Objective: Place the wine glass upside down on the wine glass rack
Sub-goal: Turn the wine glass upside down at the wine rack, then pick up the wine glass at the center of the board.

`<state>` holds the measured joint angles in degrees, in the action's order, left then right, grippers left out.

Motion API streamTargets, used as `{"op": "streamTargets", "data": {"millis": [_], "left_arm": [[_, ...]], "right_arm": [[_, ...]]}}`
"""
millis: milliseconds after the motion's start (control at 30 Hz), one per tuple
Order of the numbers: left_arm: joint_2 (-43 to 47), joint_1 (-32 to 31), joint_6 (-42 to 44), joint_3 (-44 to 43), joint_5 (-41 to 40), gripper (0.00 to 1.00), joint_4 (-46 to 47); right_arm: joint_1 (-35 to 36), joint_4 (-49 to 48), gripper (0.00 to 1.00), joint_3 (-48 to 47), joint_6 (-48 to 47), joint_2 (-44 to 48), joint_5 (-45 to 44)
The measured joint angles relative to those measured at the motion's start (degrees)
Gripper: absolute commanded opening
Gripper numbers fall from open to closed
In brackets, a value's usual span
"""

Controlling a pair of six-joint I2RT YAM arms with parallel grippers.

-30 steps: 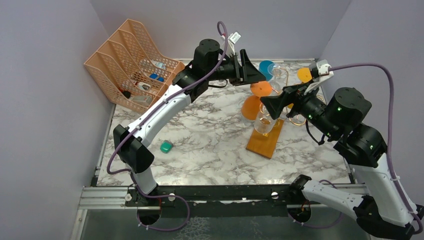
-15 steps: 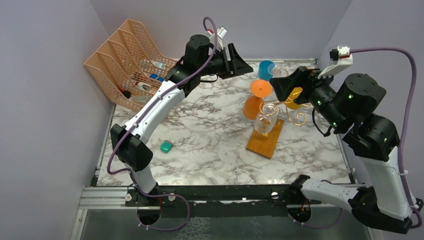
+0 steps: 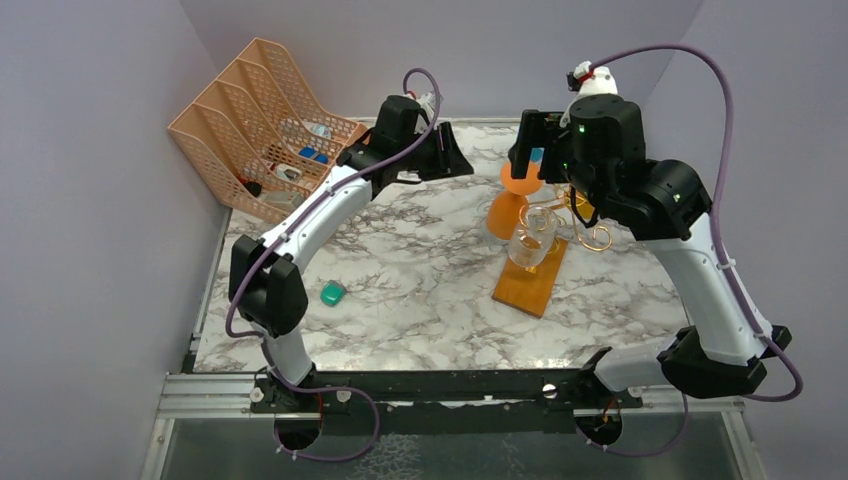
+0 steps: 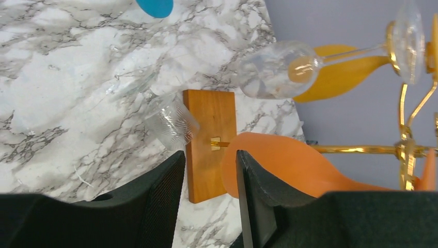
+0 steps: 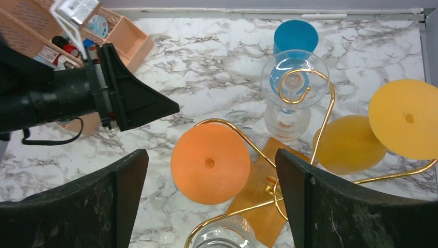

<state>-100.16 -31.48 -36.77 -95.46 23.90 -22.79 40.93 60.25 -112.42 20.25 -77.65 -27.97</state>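
Note:
The wine glass rack (image 3: 560, 215) is gold wire on a wooden base (image 3: 528, 282). An orange wine glass (image 3: 508, 205) hangs upside down on it, its round foot (image 5: 210, 163) facing up. A yellow glass (image 5: 348, 144) and two clear glasses (image 5: 294, 80) (image 3: 530, 245) hang there too. My left gripper (image 3: 450, 158) is open and empty, level with the rack and left of it; in the left wrist view the wooden base (image 4: 209, 129) shows between its fingers (image 4: 160, 196). My right gripper (image 5: 212, 155) is wide open above the orange foot and touches nothing.
A peach mesh file organiser (image 3: 265, 120) with small items stands at the back left. A small green object (image 3: 333, 293) lies on the marble left of centre. A blue cup (image 5: 295, 35) stands behind the rack. Purple walls close in the back and both sides.
My left gripper drew back leftwards from the orange glass's foot and its jaws narrowed. My right arm moved towards the back, now pointing down over the rack.

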Motion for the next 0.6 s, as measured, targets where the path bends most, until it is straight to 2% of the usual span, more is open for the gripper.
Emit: {"op": "streamTargets", "data": {"millis": [133, 267, 433, 533, 600], "left_arm": [[-3.39, 0.04, 1.11, 0.72, -0.7, 0.45, 2.12], [-7.1, 0.02, 3.69, 5.6, -0.92, 0.45, 6.19], [-8.96, 0.02, 11.69, 15.17, -0.7, 0.45, 15.93], [-12.2, 0.09, 17.88, 15.17, 1.22, 0.44, 21.11], [-14.82, 0.26, 20.87, 13.77, 2.84, 0.39, 23.17]], "right_arm": [[0.0, -0.24, 0.93, 0.0, -0.81, 0.61, 0.0], [0.0, -0.92, 0.93, 0.0, -1.79, 2.8, -0.04], [0.0, -2.69, 0.92, 0.04, -3.04, 6.58, -0.52], [0.0, -3.87, 0.91, -0.24, -4.13, 8.41, -0.96], [0.0, -4.2, 0.9, -1.07, -4.72, 8.68, -1.01]]}}
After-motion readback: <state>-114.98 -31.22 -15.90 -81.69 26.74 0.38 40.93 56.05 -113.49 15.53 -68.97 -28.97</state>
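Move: The clear wine glass still standing on the table lies some 7 cm to the left hand's right, 1 cm ahead and 20 cm below. From the same hand, the orange glass hanging on the rack is about 10 cm right, 2 cm back and 9 cm lower; the wooden rack base some 16 cm right, 8 cm back and 27 cm down. From the right hand, the standing clear glass is roughly 10 cm ahead, 6 cm left and 34 cm below. The left hand drops about 17 cm towards the standing clear glass, fingers staying half open, while the right rises. ##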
